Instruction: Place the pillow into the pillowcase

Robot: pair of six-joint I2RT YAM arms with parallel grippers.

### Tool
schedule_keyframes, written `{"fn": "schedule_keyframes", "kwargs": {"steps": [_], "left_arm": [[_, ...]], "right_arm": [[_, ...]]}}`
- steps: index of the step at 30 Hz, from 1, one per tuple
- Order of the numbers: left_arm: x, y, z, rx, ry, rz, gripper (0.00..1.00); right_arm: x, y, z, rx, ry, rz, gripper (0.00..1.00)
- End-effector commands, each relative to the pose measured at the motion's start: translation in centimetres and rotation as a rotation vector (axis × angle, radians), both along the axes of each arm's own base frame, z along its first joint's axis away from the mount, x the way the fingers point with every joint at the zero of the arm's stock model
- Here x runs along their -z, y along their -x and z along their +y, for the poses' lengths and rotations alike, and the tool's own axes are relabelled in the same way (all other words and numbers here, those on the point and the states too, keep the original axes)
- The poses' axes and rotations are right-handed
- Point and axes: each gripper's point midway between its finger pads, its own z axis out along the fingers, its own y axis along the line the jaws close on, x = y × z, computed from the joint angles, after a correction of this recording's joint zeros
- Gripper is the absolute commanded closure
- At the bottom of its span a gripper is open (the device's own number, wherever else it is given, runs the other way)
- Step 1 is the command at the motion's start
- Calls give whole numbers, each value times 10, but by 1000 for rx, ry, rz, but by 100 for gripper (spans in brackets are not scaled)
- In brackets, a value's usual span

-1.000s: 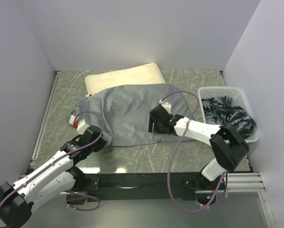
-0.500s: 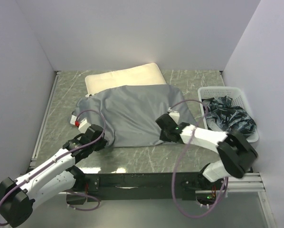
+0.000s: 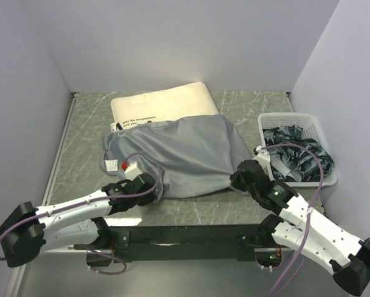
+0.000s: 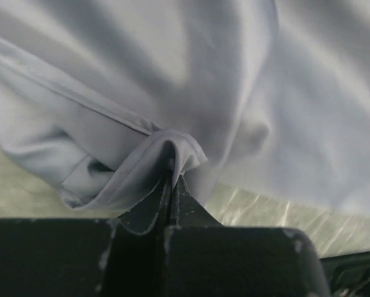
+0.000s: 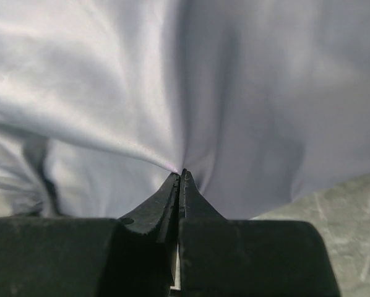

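Observation:
The grey pillowcase lies bunched in the middle of the table, its far edge over the cream-white pillow, whose black lettering shows at the left end. My left gripper is shut on a fold of the pillowcase hem at its near left corner. My right gripper is shut on a pinch of the grey fabric at the near right corner. The pillow's near half is hidden under the pillowcase.
A white basket holding dark crumpled cloth stands at the right, close to my right arm. White walls enclose the table on three sides. The marbled table top shows left of the pillowcase.
Both grippers pulled back toward the near edge with the pillowcase, dragging its near corners along. The fabric bunched up and uncovered more of the pillow's lettered left end.

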Motion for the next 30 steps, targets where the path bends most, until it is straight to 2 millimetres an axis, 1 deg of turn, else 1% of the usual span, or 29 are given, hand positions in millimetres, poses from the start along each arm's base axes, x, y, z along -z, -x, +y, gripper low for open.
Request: {"fn": "schedule_keyframes", "kwargs": {"steps": [1, 2, 3, 5, 6, 7, 8, 9, 10, 11, 12, 13, 14, 15, 16, 17, 18, 19, 20, 21, 22, 23, 24, 25, 26, 27, 28, 29, 30], "left_arm": [[-7, 17, -29, 19, 43, 2, 99], [-6, 28, -35, 58, 35, 10, 99], [-4, 33, -33, 59, 14, 18, 99], [-5, 46, -38, 79, 13, 34, 99], [-7, 49, -39, 83, 13, 36, 99], [-6, 53, -35, 80, -1, 44, 99], [-9, 57, -36, 90, 2, 43, 98], [-14, 57, -37, 89, 8, 40, 96], [-15, 57, -32, 90, -11, 36, 92], [-22, 56, -31, 88, 0, 21, 82], [-32, 53, -32, 85, 7, 4, 72], [-37, 48, -25, 77, -27, -30, 59], [-56, 41, -29, 74, -6, -73, 42], [-68, 34, -28, 65, -13, -110, 34], [-80, 27, -27, 83, -34, -156, 27], [-112, 8, -33, 54, -2, -226, 13], [-126, -3, -33, 52, -9, -260, 9], [-139, -16, -30, 82, -51, -304, 7], [-164, -44, -30, 31, -15, -339, 3], [-174, -61, -28, 19, -14, -359, 2], [-182, -77, -26, 60, -41, -390, 1], [-191, -109, -14, 7, -52, -396, 1], [-196, -123, -15, 6, -57, -401, 1], [-198, -136, -11, 16, -113, -412, 1], [-200, -157, -14, 5, -149, -402, 1], [-194, -162, -16, 23, -180, -372, 1], [-193, -169, -19, 35, -192, -368, 1], [-187, -180, -24, 33, -211, -355, 0], [-182, -187, -21, 13, -234, -349, 1]], "right_arm": [[26, 16, -12, 17, 38, 85, 100], [28, 18, -12, 17, 33, 88, 100], [25, 20, -11, 12, 20, 77, 100], [21, 23, -12, 6, 10, 66, 100], [15, 23, -15, 14, 4, 45, 100], [13, 25, -18, 15, 12, 45, 100], [6, 25, -19, 14, 8, 30, 100], [2, 25, -21, 20, 12, 16, 100], [0, 25, -22, 18, 15, 14, 99], [-6, 24, -23, 15, 17, 0, 97], [-7, 23, -22, 13, 18, -2, 94], [-9, 22, -19, 0, 10, -8, 86], [-10, 21, -16, -18, 11, -9, 80], [-9, 20, -12, -33, 10, -4, 70], [-10, 19, -3, -64, -17, -4, 66], [-10, 18, 0, -81, -17, -8, 60], [-7, 17, 4, -93, -15, 3, 49], [-7, 15, 7, -101, -20, 1, 44], [-7, 14, 8, -107, -12, 2, 39], [-4, 13, 9, -111, 0, 10, 29], [-7, 11, 11, -119, -2, 1, 25], [-8, 9, 11, -119, 9, -3, 22], [-7, 7, 12, -121, 21, 1, 17], [-13, 3, 13, -119, 18, -15, 16], [-14, 1, 14, -128, 29, -21, 15], [-12, -2, 16, -133, 38, -19, 14], [-18, -6, 21, -145, 36, -35, 13], [-19, -8, 23, -153, 36, -37, 13], [-14, -10, 28, -167, 43, -21, 13]]}}
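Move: Ahead of the left hand, which holds the near edge of the pillowcase low over the table, the pillow's middle lies about 36 cm out, 2 cm to the right and nearly level in height. The pillowcase's middle is some 18 cm ahead and 8 cm right of that hand, its white label 14 cm ahead and 18 cm left. From the right hand, pinching the same edge, the pillowcase's middle is about 16 cm ahead, 18 cm left and 10 cm below. Dragging the pinched near edge back about 6 cm and some 3 cm right, the left hand opens wide and lets go, then sweeps up some 20 cm and forward about 23 cm towards the pillow, tipping its fingers forward some 20 degrees. The right hand draws its pinch back and down about 3 cm each, rises slightly, and opens to free the cloth. ##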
